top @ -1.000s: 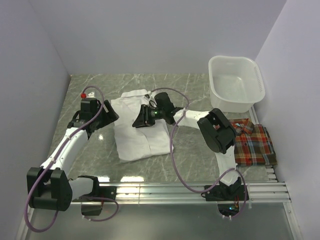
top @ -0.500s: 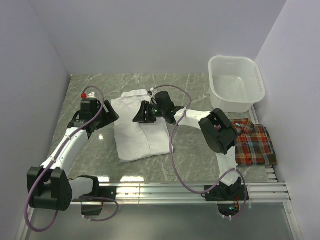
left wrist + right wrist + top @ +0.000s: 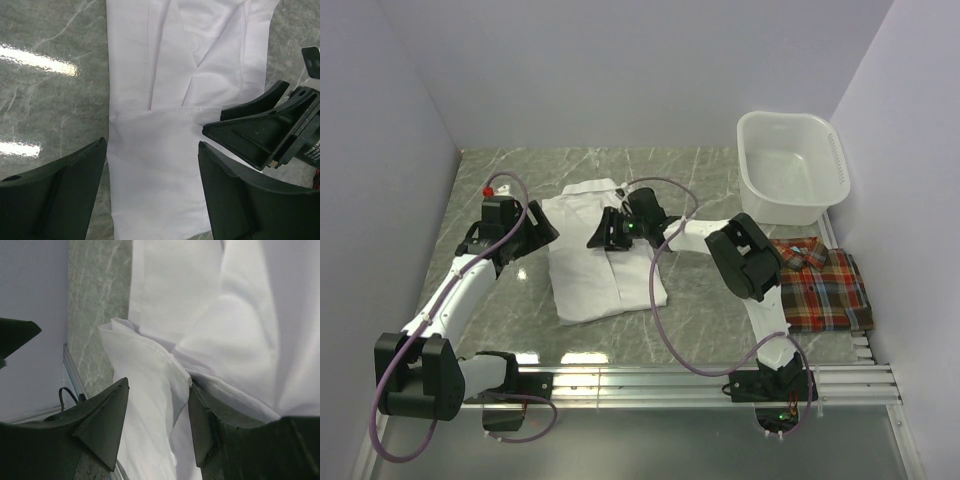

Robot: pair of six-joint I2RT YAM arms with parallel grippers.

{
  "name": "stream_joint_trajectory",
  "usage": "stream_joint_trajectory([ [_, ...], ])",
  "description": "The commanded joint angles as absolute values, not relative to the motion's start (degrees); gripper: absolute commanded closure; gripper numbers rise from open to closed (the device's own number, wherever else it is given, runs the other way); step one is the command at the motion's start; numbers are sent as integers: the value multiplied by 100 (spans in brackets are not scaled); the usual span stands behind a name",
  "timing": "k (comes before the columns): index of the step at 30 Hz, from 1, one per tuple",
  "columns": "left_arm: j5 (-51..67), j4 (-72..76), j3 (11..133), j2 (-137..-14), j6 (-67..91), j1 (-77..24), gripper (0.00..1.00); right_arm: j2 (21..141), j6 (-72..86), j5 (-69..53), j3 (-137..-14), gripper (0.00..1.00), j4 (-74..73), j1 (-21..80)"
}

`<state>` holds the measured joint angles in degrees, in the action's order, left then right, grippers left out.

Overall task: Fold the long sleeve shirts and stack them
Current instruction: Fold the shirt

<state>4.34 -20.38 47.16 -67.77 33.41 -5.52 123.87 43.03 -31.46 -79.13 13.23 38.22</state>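
Note:
The white long sleeve shirt [image 3: 590, 275] lies flat mid-table, its sides folded inward, collar toward the back. My left gripper [image 3: 542, 232] hovers open at its left edge; in the left wrist view its fingers [image 3: 152, 170] straddle white cloth [image 3: 145, 75] without touching it. My right gripper [image 3: 601, 234] is low over the shirt's upper middle, also seen from the left wrist [image 3: 260, 132]. Its jaws [image 3: 157, 390] stand apart over a raised fold of the white shirt [image 3: 235, 315], which brushes the right finger. The plaid shirt [image 3: 830, 290] lies folded at the right edge.
A white plastic basin [image 3: 785, 210] stands at the back right, just behind the plaid shirt. Metal rails [image 3: 720, 380] run along the near edge between the arm bases. Walls close in the table on the left, back and right.
The right gripper has opened and let go of the white cloth, shifting slightly back and left. The shirt's right flap now lies flat, its lower corner where it was. The left arm has not moved.

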Motion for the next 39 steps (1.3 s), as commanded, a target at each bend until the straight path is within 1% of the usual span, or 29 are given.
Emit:
stream_joint_trajectory([
  [1, 492, -1863, 4702, -6776, 3217, -527, 20, 12384, 4552, -3077, -7788, 42, 1836, 3639],
  [4, 492, -1854, 4702, -6776, 3217, -527, 20, 12147, 4614, -2945, -7463, 41, 2030, 3481],
  [11, 510, -1907, 4737, -6925, 3217, -527, 20, 11628, 4236, -2593, -7234, 42, 1529, 3358],
  [15, 474, -2039, 4798, -7110, 3383, -527, 25, 11216, 4464, -2759, -6821, 43, 1942, 3208],
  [16, 614, -2039, 4799, -7128, 3471, -536, 27, 11145, 4482, -2908, -6786, 43, 1986, 3173],
  [17, 702, -1987, 4808, -7163, 3567, -536, 38, 11084, 4500, -2944, -6759, 44, 1995, 3121],
  [18, 808, -1917, 4790, -7180, 3734, -545, 47, 10952, 4483, -2962, -6759, 45, 1978, 3094],
  [19, 991, -1803, 4764, -7198, 3805, -562, 53, 10899, 4456, -2962, -6767, 46, 1934, 3076],
  [20, 1045, -1706, 4746, -7259, 3893, -571, 61, 10864, 4413, -2953, -6794, 47, 1855, 3041],
  [21, 1081, -1531, 4720, -7329, 4059, -580, 65, 10837, 4403, -2944, -6803, 48, 1846, 3032],
  [22, 1072, -1477, 4720, -7513, 4156, -606, 71, 10854, 4403, -2944, -6820, 49, 1828, 3024],
  [25, 1142, -1214, 4685, -7865, 4534, -633, 78, 11030, 4587, -2953, -6786, 53, 1898, 2936],
  [26, 1073, -1100, 4667, -8101, 4622, -642, 84, 11074, 4745, -2979, -6646, 57, 2159, 2901],
  [27, 1064, -838, 4580, -8199, 4780, -642, 87, 11170, 4824, -2997, -6575, 58, 2284, 2831],
  [28, 1046, -670, 4544, -8409, 4842, -659, 92, 11232, 4903, -3006, -6505, 62, 2407, 2804],
  [29, 994, -529, 4518, -8507, 4938, -677, 94, 11363, 5052, -3032, -6365, 64, 2661, 2752],
  [32, 818, -80, 4535, -8946, 5018, -791, 96, 11583, 5238, -3094, -6171, 68, 3031, 2611],
  [35, 747, 438, 4597, -9386, 5088, -888, 96, 11768, 5256, -2980, -6004, 71, 3120, 2496],
  [39, 651, 685, 4711, -9729, 5063, -958, 95, 11813, 5265, -2945, -5801, 72, 3208, 2321],
])
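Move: The left hand, open above the shirt, has the left end of the hem crossing the folded shirt about 4 cm ahead, 4 cm to its right and 12 cm below. The shirt's far left corner is some 14 cm ahead and 1 cm left, its near left corner 13 cm back and 3 cm right. From the right hand, the hem's right end is about 4 cm ahead, 13 cm right and 5 cm down; the near right corner is 10 cm back, 17 cm right. The left fingertips end on the hem's left end, having shut on the way down, with the hand dropping about 12 cm while easing right and forward. From its touch on the middle of the hem, the right hand goes some 12 cm right and slightly forward, first low, then lifting, then down to the hem's right end, narrowing its fingers by half and turning about 20 degrees clockwise. ##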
